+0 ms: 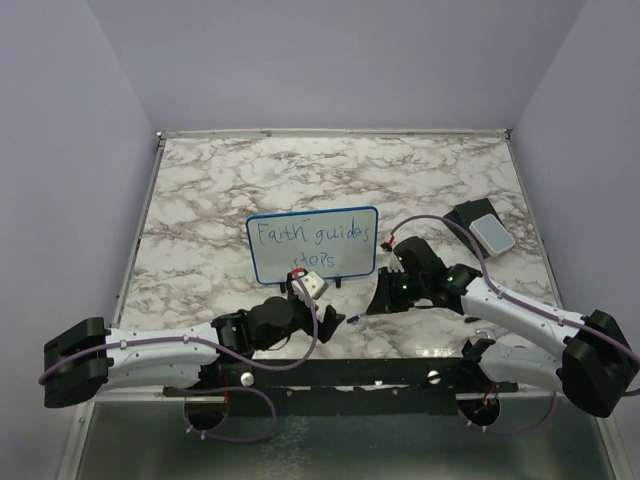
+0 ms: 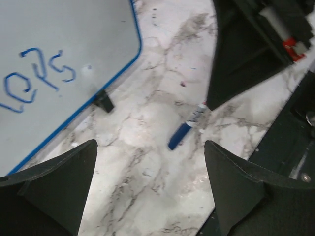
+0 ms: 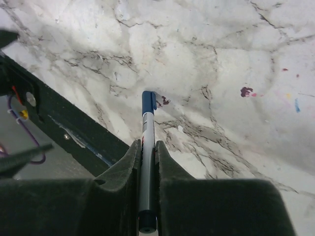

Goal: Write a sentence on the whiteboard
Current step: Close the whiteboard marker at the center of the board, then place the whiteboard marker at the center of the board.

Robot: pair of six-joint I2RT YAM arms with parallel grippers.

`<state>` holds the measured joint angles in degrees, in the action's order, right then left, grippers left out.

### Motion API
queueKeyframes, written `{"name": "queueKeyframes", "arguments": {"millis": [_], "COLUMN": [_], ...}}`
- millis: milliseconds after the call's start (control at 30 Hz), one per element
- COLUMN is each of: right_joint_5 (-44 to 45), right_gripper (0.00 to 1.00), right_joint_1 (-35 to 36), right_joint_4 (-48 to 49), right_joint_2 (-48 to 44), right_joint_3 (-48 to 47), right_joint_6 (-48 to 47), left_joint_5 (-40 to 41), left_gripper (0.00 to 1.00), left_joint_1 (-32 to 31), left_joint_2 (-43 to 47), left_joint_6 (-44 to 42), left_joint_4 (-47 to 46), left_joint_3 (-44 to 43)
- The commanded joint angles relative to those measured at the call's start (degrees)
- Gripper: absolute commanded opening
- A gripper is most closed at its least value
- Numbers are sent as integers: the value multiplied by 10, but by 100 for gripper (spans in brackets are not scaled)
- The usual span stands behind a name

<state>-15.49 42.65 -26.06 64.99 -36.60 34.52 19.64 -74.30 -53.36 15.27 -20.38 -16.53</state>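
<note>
The whiteboard (image 1: 312,243) stands upright at mid-table on black feet, blue-framed. The sentence (image 1: 305,240) reads "Faith guides" over "steps" in blue ink; its last letters (image 2: 37,78) show in the left wrist view, beside the whiteboard's (image 2: 74,34) lower corner. My left gripper (image 1: 312,297) hangs open just in front of that corner, its fingers (image 2: 54,187) wide apart over bare marble with nothing between them. My right gripper (image 3: 146,152) is shut on a grey marker (image 3: 146,142), whose blue end (image 2: 181,135) points down to the tabletop between the two grippers.
A dark block with a pale grey pad (image 1: 487,228) lies at the right, behind the right arm. A black rail (image 1: 350,375) runs along the near edge. Small ink specks (image 3: 246,91) dot the marble. Grey walls close in on three sides.
</note>
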Motion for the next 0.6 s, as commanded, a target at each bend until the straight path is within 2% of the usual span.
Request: {"name": "queueKeyframes", "arguments": {"millis": [0, 133, 200, 367, 567], "right_joint_5": [-62, -60, -55, -26, 16], "right_gripper": [5, 11, 18, 43, 60], "right_joint_1": [-14, -17, -17, -18, -18], "right_joint_4": [129, 184, 210, 230, 225], "right_joint_2": [-2, 18, 30, 39, 14], "right_joint_3": [44, 77, 92, 109, 110], "right_joint_6": [8, 7, 15, 22, 26], "left_joint_5": [-61, -96, -98, -89, -88], "left_gripper": [90, 94, 94, 94, 94], "left_joint_1": [85, 164, 187, 205, 211], "left_joint_2": [30, 37, 34, 30, 41], "left_joint_6": [57, 87, 102, 113, 115], "left_joint_4": [38, 28, 20, 30, 51], "left_joint_3": [3, 5, 8, -3, -17]}}
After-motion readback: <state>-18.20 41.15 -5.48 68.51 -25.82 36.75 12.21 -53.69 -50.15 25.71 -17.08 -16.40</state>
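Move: The capped marker is pinched in the right hand, cap end leftward; the table spot for it lies about 4 cm left of that hand, neither ahead nor back, 5 cm below. From the same hand the board's near foot is 8 cm left, 6 ahead, 5 below, and the whiteboard's middle 14 left, 13 ahead, 2 above. From the open left hand the whiteboard's middle is roughly 16 cm ahead and 4 left, 2 below; the marker 9 right, 4 ahead, 5 below. The marker is carried down to the table in front of the board's right foot: the right hand eases a little left, then sinks, about 3.5 cm down in all, and its fingers open to just over half, letting go. Meanwhile the empty left hand, kept wide open, sweeps some 8 cm forward and left towards the board's lower edge, turning about 15 degrees counter-clockwise and slowing to a stop. ##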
